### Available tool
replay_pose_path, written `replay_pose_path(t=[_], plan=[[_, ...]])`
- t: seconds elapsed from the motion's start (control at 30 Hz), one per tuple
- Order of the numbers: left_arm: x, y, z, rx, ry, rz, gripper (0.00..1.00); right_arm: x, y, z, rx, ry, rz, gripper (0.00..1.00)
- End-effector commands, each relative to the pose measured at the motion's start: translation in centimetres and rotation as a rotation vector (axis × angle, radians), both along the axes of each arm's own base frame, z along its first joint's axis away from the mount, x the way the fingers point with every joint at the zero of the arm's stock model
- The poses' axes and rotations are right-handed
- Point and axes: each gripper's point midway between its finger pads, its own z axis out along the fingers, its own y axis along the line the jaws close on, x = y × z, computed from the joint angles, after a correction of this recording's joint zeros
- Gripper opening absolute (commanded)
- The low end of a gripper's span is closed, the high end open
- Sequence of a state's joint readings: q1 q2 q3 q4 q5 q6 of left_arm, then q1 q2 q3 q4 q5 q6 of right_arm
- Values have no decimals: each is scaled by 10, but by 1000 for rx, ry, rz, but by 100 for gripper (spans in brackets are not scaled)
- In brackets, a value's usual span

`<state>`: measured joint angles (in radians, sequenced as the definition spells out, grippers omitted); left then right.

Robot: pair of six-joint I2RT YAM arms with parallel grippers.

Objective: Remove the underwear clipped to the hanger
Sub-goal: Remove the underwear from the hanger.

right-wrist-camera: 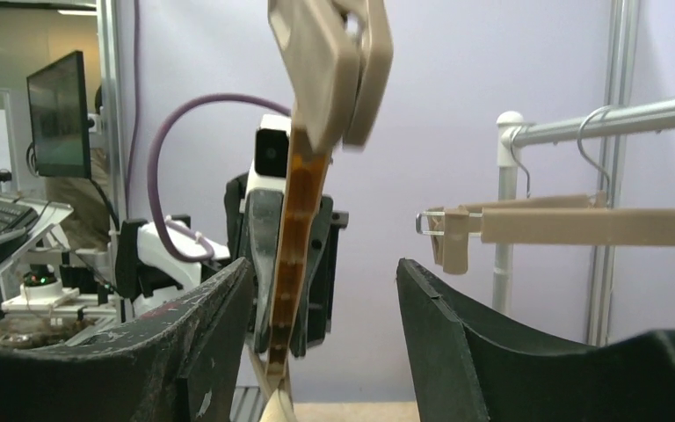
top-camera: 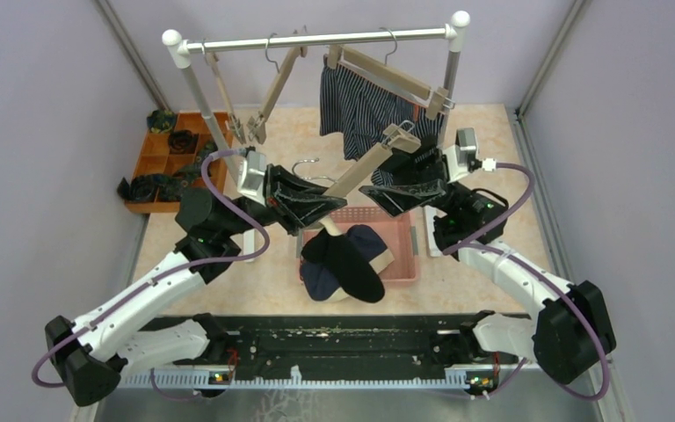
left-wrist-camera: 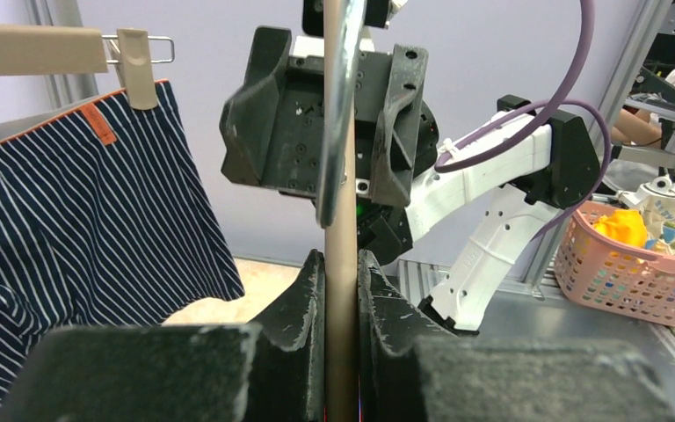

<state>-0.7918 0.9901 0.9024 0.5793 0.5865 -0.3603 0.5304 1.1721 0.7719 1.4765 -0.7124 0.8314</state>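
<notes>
My left gripper [top-camera: 316, 215] [left-wrist-camera: 341, 264] is shut on the bar of a wooden hanger [top-camera: 358, 174] [left-wrist-camera: 340, 220] with black underwear still clipped to its lower end, holding it aslant over the pink basket [top-camera: 407, 264]. My right gripper [top-camera: 371, 189] [right-wrist-camera: 325, 299] is open. That hanger's clip end [right-wrist-camera: 330, 61] shows just above it, and its edge stands between the jaws close to the left finger. Navy white-striped underwear [top-camera: 360, 110] [left-wrist-camera: 70, 220] hangs clipped to another hanger [top-camera: 387, 75] [right-wrist-camera: 580, 224] on the rack. Navy underwear lies in the basket.
The rack's rail [top-camera: 316, 40] carries two bare hangers [top-camera: 272, 92] on its left half. An orange tray [top-camera: 163, 158] with dark rolled bundles sits at the back left. Walls close in on both sides.
</notes>
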Motion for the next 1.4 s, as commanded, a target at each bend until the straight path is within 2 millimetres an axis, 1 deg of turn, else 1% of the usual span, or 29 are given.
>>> replay_pose_path(t=[0.0,0.13,0.23,0.33,0.57,0.63,0.67,0.7,0.73,0.77,0.97,1.0,1.03,1.07,1.1,1.17,1.2,1.27,1.37], plan=[[-11,3,13,-49,-43,-33,0,-20,-11,38,104,-104,25,62],[-11,2,9,-40,-30,-44,0,-17,-9,40,108,-96,31,58],[-11,0,6,-38,-24,-46,0,-14,-5,38,100,-86,35,48],[-10,-1,5,-33,-21,-50,0,-12,-4,37,97,-77,37,43],[-7,-6,3,-24,-17,-57,0,-13,-1,38,89,-76,45,42],[-6,-7,2,-23,-15,-57,0,-13,0,39,84,-79,45,38],[-6,-7,3,-24,-16,-58,0,-13,0,39,82,-76,45,33],[-6,-7,3,-25,-16,-56,0,-12,1,39,80,-74,43,22],[-5,-7,2,-25,-15,-54,0,-11,1,39,80,-67,39,7],[-5,-7,3,-27,-16,-49,0,-9,1,38,78,-61,34,0],[-6,-1,11,-37,-37,-23,0,-10,1,39,68,-70,20,0],[-6,-2,9,-20,-38,-27,0,-10,1,40,72,-72,16,0],[-6,-4,7,0,-37,-31,6,-11,0,41,75,-74,11,0],[-6,-4,6,18,-39,-30,19,-12,-1,42,77,-79,6,0],[-6,-4,5,33,-42,-27,37,-13,-2,43,79,-83,2,0],[-5,-1,5,49,-55,-6,57,-15,-4,46,82,-92,-4,0],[-5,2,6,53,-64,9,65,-16,-5,47,85,-92,-8,0],[-4,8,8,64,-85,53,71,-18,-7,50,91,-94,-14,0],[-2,18,9,80,-116,113,76,-21,-10,54,103,-102,-11,0]])
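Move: The right gripper waits open beside the hanger: the stretch of bar it will pinch lies about 2 cm to its left and 3 cm above, level fore-and-aft. The striped underwear hangs some 18 cm ahead of that gripper, neither left nor right, about 8 cm lower. The left gripper still pinches the hanger's lower part; the right gripper is about 12 cm to its right, 2 cm ahead and 8 cm above. The black underwear hangs about 15 cm below the left gripper, 5 cm back and 4 cm to its right. Raise the right gripper about 2 cm so that the bar just below the upper clip sits between its fingers, while the left gripper eases the held hanger down some 1.5 cm and a little to the right, towards it. Shut the right fingers on the bar and keep still; only then open the left fingers wide to let go, starting back slightly left and up. ##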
